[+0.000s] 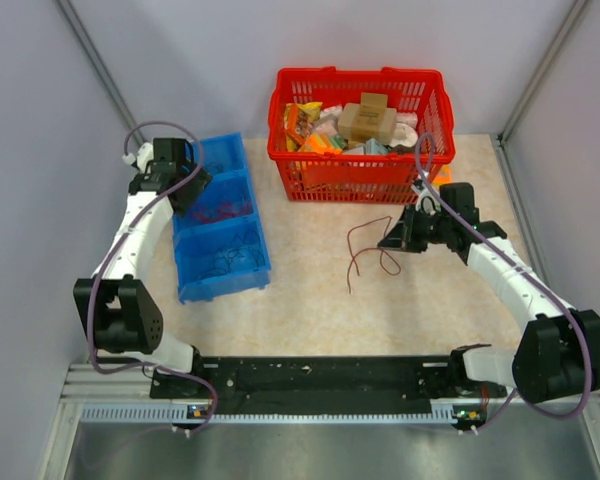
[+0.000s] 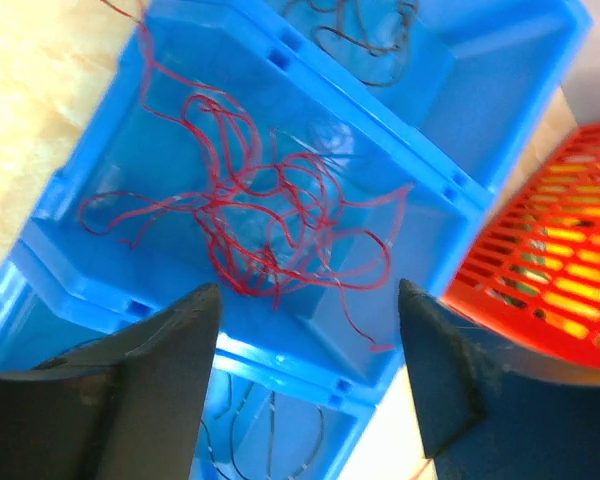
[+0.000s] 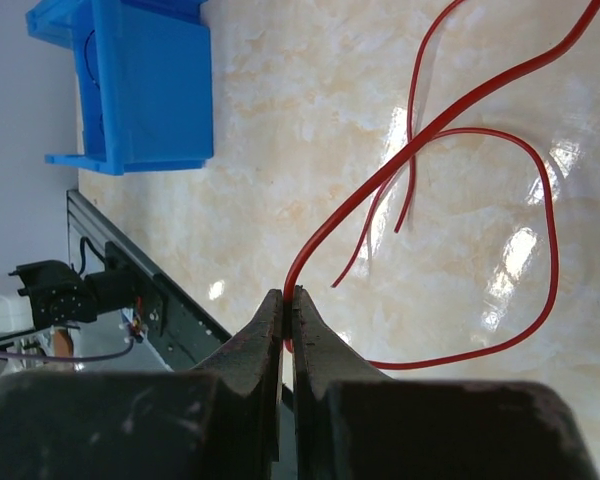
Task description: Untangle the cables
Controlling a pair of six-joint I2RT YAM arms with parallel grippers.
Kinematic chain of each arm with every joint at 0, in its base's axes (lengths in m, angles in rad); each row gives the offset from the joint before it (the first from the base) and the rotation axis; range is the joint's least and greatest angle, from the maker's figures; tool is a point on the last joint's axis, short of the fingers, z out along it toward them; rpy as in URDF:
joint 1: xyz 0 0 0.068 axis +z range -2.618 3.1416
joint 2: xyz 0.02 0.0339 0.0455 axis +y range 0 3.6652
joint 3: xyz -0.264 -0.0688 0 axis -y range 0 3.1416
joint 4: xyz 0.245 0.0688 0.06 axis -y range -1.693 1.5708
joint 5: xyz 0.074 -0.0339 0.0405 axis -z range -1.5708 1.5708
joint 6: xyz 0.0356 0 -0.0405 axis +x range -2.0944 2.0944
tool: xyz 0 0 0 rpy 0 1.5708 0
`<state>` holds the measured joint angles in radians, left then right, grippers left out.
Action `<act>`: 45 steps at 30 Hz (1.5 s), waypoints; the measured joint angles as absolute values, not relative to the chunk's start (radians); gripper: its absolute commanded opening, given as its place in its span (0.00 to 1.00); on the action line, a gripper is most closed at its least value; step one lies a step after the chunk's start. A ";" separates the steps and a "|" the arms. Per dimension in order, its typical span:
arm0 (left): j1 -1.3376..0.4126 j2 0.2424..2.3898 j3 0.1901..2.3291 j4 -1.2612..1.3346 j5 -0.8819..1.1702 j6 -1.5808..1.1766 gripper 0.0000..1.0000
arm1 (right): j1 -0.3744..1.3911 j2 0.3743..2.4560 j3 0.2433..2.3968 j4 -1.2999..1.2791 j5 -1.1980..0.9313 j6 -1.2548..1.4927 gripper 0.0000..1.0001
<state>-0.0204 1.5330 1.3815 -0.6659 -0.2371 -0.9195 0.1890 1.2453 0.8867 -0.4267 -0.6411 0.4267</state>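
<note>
A loose tangle of thin red cables [image 2: 260,210] lies in the middle compartment of a blue bin [image 2: 430,110]; the top view shows this tangle [image 1: 220,210] too. My left gripper [image 2: 308,295] hangs just above that compartment, open, with nothing between its fingers. From above, the left gripper [image 1: 190,190] sits at the bin's left side. One long red cable [image 3: 420,130] loops over the table. My right gripper [image 3: 288,300] is shut on its middle; the top view has the right gripper [image 1: 390,243] beside that cable [image 1: 350,262].
The blue bin [image 1: 220,288] stands at the left, with thin dark wires [image 1: 225,258] in its near compartment. A red basket [image 1: 360,175] full of packets stands at the back centre, close behind the right arm. Grey walls enclose the table.
</note>
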 measured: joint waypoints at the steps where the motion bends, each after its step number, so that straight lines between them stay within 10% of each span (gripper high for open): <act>1: -0.027 1.525 1.384 -0.669 -0.229 -0.907 0.52 | 0.189 1.247 0.887 -0.427 -0.646 0.427 0.00; 14: -0.572 1.429 1.174 -0.037 0.365 -0.586 0.76 | 0.189 1.268 1.021 -0.326 -0.819 0.636 0.00; 28: -0.716 1.571 1.355 0.007 0.564 -0.414 0.39 | 0.225 1.282 1.174 -0.284 -0.782 0.854 0.00; 35: -0.728 1.596 1.377 0.005 0.570 -0.387 0.00 | 0.235 1.267 1.174 -0.284 -0.767 0.868 0.00; 41: -0.729 1.562 1.383 -0.073 0.491 -0.311 0.00 | 0.235 1.259 1.188 -0.332 -0.738 0.832 0.72; 45: -0.704 1.436 1.356 -0.134 0.331 -0.284 0.00 | 0.233 1.256 1.276 -0.495 -0.584 0.699 0.84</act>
<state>-0.7040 1.4361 1.3556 -0.1345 0.3309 -0.2844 0.2329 1.2556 1.2758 -0.4953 -0.5838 0.6991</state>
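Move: The left hand, open above the blue bins, goes for the red cable pinched in the right fingers, about 48 cm to its right, 14 cm back and a few centimetres lower. The bins' middle lies some 16 cm straight beneath it; the red basket is about 15 cm ahead and 44 cm right. From the right hand, the basket is roughly 29 cm ahead and 3 cm left, the bins 13 cm ahead and 46 cm left. Sweeping right about 40 cm, with some 13 cm back and 10 up, the left hand leaves the bins, swings roughly 90 degrees clockwise and shuts on the red cable beside the right fingers. The right hand meanwhile lifts the still-pinched cable about 15 cm and a little left, then opens and eases off right as the left draws away left and slightly up. ##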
